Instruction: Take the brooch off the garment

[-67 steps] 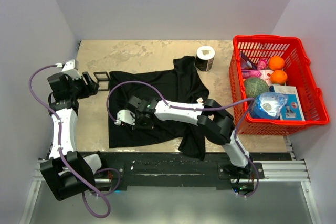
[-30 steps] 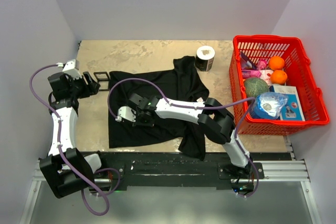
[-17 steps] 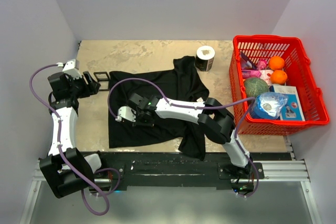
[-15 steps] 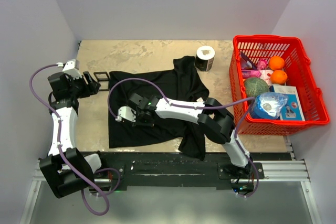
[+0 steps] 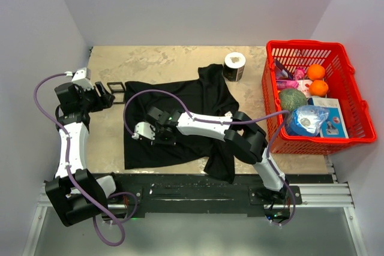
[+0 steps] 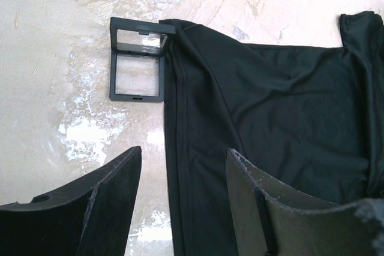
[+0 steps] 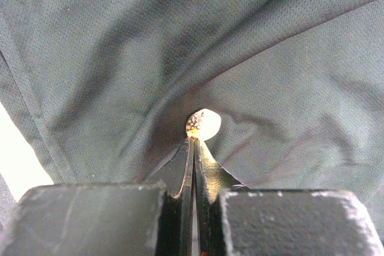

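Note:
The garment (image 5: 198, 97) is a black T-shirt spread on the table. The brooch (image 7: 204, 123) is a small pale-golden disc on the cloth (image 7: 120, 40) over the shirt's left part. My right gripper (image 7: 194, 141) is shut, its tips pinching the brooch's lower edge, and folds in the cloth radiate from that spot. From the top view the right gripper (image 5: 161, 138) hides the brooch. My left gripper (image 6: 183, 151) hangs open above the shirt's left hem (image 6: 174, 148), holding nothing, near the table's left edge (image 5: 107, 96).
A black square open frame (image 5: 116, 87) (image 6: 138, 67) lies just left of the shirt's far corner. A roll of paper (image 5: 234, 66) stands behind the shirt. A red basket (image 5: 345, 64) with fruit and packets sits at the right. A white-and-red label (image 5: 228, 114) shows on the shirt.
The right gripper shifted slightly away from the table's near edge about two seconds ago and has stayed put since. The left arm has not moved.

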### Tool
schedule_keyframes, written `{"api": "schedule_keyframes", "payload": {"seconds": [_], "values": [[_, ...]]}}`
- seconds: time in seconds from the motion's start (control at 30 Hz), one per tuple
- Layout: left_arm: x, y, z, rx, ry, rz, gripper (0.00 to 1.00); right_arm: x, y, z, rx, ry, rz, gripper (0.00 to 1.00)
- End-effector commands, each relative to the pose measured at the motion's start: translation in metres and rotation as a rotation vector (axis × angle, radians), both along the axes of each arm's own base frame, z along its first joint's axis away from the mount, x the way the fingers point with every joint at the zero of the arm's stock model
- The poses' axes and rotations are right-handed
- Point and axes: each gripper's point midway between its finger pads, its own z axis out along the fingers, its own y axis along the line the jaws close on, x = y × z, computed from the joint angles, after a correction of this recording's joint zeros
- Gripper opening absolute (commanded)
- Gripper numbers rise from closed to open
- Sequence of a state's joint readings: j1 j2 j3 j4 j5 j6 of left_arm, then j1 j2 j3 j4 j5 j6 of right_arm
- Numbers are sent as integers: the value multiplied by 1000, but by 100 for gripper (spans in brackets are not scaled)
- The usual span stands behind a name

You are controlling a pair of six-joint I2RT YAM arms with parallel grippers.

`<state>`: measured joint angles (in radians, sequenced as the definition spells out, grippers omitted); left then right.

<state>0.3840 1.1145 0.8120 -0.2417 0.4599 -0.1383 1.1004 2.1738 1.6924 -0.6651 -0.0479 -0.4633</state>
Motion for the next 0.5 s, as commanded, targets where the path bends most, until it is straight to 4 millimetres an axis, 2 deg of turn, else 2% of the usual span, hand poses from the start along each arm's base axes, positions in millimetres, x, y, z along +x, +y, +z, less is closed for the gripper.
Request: {"api": "schedule_keyframes", "payload": {"seconds": [0.0, 0.03, 0.07, 0.1, 0.23, 0.27, 0.33, 0.37, 0.47], "values": [[5, 3, 18, 24, -56, -6, 63, 5, 5, -2, 21, 12, -27, 2], [6, 3, 19, 24, -57, -9, 63, 7, 6, 2, 33, 6, -34, 9], [6, 3, 20, 24, -59, -9, 63, 7, 6, 5, 35, 3, -38, 23], [6, 3, 21, 24, -61, -10, 63, 8, 6, 9, 43, -2, -42, 26], [8, 0, 26, 20, -75, -30, 63, 9, 4, 35, 93, 16, -46, 32], [8, -1, 27, 16, -76, -36, 63, 7, 5, 49, 122, 21, -41, 34], [9, -5, 35, 19, -99, -68, 64, 8, 0, 59, 149, 40, -56, 39], [9, -6, 38, 21, -107, -76, 64, 9, -1, 70, 175, 45, -72, 39], [12, -8, 56, 64, -154, -123, 64, 23, -12, 88, 233, 98, -149, 40]]}}
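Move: The right hand's shut fingertips are right at the brooch, about 1 cm below the hand point and down at the black garment. A small white tag on the garment is about 11 cm ahead and 23 cm to the right; the open black compact stands some 19 cm ahead and 19 cm to the left. From the left hand, the brooch is roughly 11 cm back, 20 cm to the right and 16 cm below. The right hand's fingertips let go of the brooch down at the garment, opening from shut to about two fifths while the hand barely shifts. Then the hand lifts off it, rising about 2 cm and easing some 1 cm to the right and 1 cm forward, with a slight tilt. ##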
